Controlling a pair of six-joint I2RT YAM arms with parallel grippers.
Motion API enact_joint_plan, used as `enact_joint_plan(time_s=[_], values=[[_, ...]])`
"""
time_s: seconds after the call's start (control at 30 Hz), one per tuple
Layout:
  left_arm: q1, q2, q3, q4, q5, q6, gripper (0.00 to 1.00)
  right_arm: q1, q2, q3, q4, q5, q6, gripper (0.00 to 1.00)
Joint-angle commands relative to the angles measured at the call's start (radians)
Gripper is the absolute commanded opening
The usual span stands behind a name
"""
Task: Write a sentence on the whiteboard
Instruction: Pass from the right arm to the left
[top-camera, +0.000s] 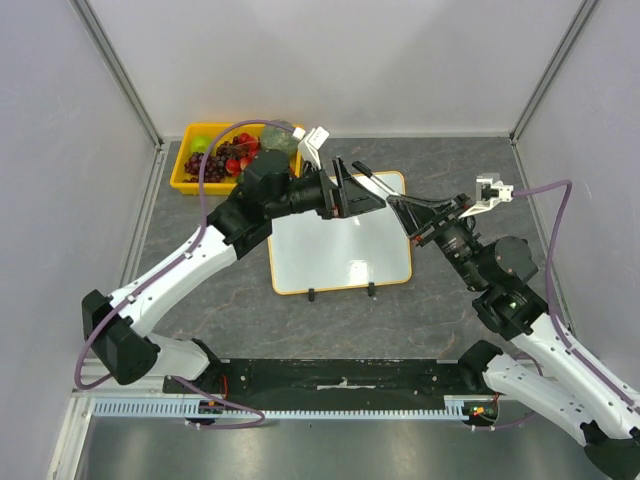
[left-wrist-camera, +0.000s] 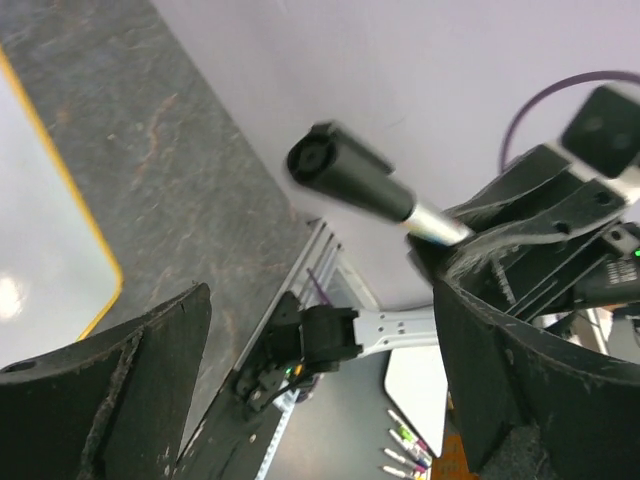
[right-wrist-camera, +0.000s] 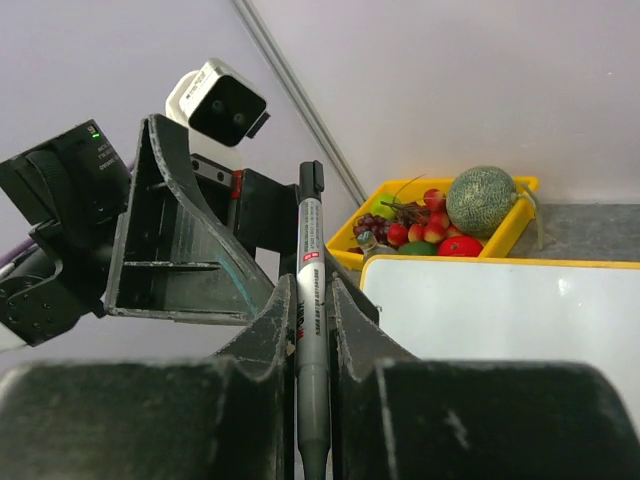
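Note:
The whiteboard (top-camera: 340, 262) (left-wrist-camera: 30, 230) (right-wrist-camera: 500, 320) lies flat mid-table, white in a thin orange-yellow frame. Its visible surface is blank, and the sentence is not in view. My right gripper (top-camera: 405, 208) (right-wrist-camera: 312, 288) is shut on a grey marker (right-wrist-camera: 311, 230) (left-wrist-camera: 372, 190), held above the board's far right corner. The marker's black capped end points at my left gripper (top-camera: 365, 197) (left-wrist-camera: 322, 292). That gripper hovers over the board's far edge and is open wide. The cap sits just ahead of its spread fingers, apart from both.
A yellow tray (top-camera: 190, 165) (right-wrist-camera: 520, 225) of fruit, with grapes and a green melon (right-wrist-camera: 482, 200), stands at the far left beyond the board. Grey walls with metal posts enclose the table on three sides. Two black clips sit on the board's near edge.

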Motion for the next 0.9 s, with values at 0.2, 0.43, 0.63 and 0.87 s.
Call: enact_joint_plan(time_s=[0.2,0.43,0.63,0.87], values=[[-0.047,0.061,-0.031,0.474,0.058,-0.194,0.73,0.001,-0.019,-0.054,0.168,0.045,0.106,0.00],[-0.058,0.074,-0.030,0.503,0.051,-0.187,0.46,0.001,-0.025,-0.053,0.157,0.048,0.111,0.00],[-0.058,0.075,-0.030,0.495,0.020,-0.184,0.48,0.001,-0.028,-0.065,0.172,0.024,0.126,0.00],[-0.063,0.094,-0.025,0.514,-0.006,-0.182,0.48,0.001,-0.037,-0.076,0.182,-0.004,0.142,0.00]])
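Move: The marker in the right gripper has its middle about 5 cm right of the left hand, 4 cm above it and 1 cm back, cap end nearest; from the right hand it lies some 3 cm ahead, 3 cm left and 1 cm up. The whiteboard's middle is roughly 5 cm ahead of the left hand, 4 cm left and 36 cm below. The fruit tray sits about 21 cm ahead, 27 cm left and 33 cm below the left hand. Left hand rises 5 cm and shifts 4 cm right, half closing around the cap of the right-held marker. ##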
